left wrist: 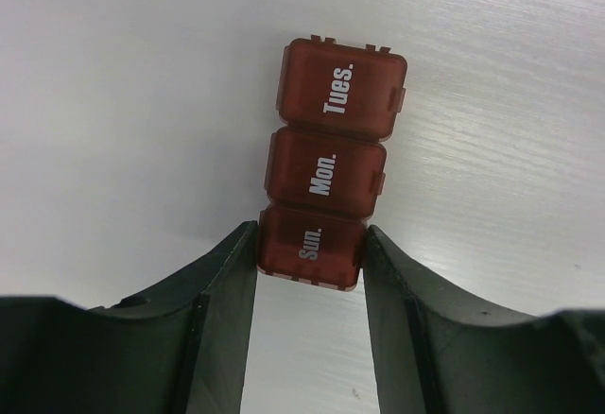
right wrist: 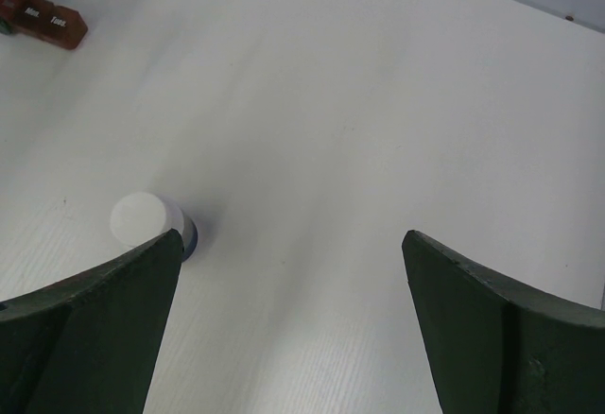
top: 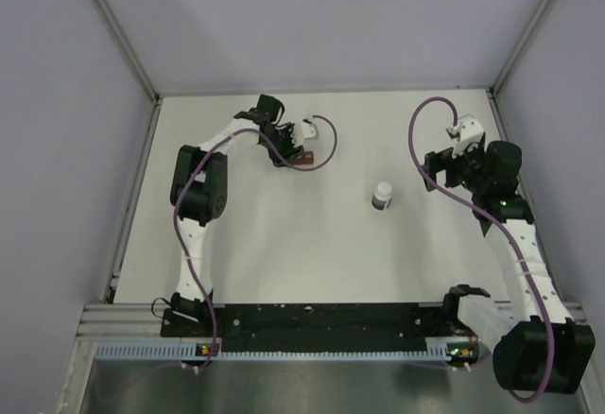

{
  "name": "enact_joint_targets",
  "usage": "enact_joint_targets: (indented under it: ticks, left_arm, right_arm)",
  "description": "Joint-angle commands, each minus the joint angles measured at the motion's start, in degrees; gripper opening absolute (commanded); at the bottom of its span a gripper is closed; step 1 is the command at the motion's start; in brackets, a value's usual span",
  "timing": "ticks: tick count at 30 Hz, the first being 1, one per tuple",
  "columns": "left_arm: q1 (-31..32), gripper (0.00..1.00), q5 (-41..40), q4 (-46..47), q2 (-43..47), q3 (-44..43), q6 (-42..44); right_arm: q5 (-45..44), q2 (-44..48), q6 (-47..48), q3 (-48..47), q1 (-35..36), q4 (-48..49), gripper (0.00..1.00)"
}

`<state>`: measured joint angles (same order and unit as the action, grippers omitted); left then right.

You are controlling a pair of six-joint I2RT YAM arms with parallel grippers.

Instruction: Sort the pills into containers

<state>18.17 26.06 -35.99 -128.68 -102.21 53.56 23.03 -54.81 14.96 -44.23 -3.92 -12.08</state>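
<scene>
The containers [left wrist: 326, 173] are a dark red-brown strip of three joined lidded compartments marked Sun., Mon. and Tues., lying on the white table. My left gripper [left wrist: 310, 244] is shut on the Sun. end, one finger pressed against each side. From above, the containers [top: 301, 159] and the left gripper [top: 291, 152] are at the back left of the table. My right gripper [right wrist: 291, 236] stands open over bare table with nothing between its fingers, at the right in the top view [top: 433, 170]. No loose pills are in view.
A small white-capped pill bottle [top: 382, 196] stands upright mid-table, just outside my right gripper's left finger [right wrist: 113, 310] as the bottle [right wrist: 146, 217] appears in the right wrist view. The containers [right wrist: 43, 19] show far off at that view's upper left. Grey walls enclose the table.
</scene>
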Motion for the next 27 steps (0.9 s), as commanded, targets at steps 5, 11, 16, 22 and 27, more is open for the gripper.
enact_joint_targets:
  ticks: [5,11,16,22,27]
  left_arm:
    - [0.8,0.13,2.8,-3.0,9.2,6.8,-2.3]
    - [1.6,0.0,5.7,-7.9,17.0,9.9,-6.8]
    - [3.3,0.0,9.7,-10.8,25.7,11.2,-12.7]
    - [5.1,0.0,15.9,-12.1,32.5,10.2,-21.2]
    - [7.0,0.0,18.8,-14.6,34.6,7.2,-25.3]
  right_arm:
    - [1.8,1.3,-0.5,-0.4,-0.9,1.1,0.99]
    - [8.5,0.3,-1.1,-5.0,1.5,-1.5,0.99]
    - [12.1,-2.5,0.2,-10.0,8.2,-4.3,0.99]
    - [22.1,-7.9,-1.6,-15.8,13.9,-4.7,0.99]
    - [25.2,-12.0,-3.0,-19.1,20.0,-4.4,0.97]
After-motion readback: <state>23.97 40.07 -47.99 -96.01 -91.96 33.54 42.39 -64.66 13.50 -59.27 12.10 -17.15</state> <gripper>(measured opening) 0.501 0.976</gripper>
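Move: My left fingers already grip the Sun. end of the pill organizer, whose middle lies about 3 cm to their right, straight across. From that hand the white pill bottle stands some 27 cm right and 15 cm back. My right hand, empty and open, has the organizer about 39 cm to its left, 15 cm ahead and 19 cm below; the bottle is about 14 cm left, level fore and aft, some 16 cm below. I keep my left grip on the organizer, first draw it back low, then swing it up and back, some 15 cm back and 19 cm up in all, drifting right and tipping its Tues. end up. My right hand, still wide open, starts a little later and sweeps about 14 cm left and 6 cm up towards the organizer, coming high above the bottle and turning some 30 degrees counter-clockwise. ##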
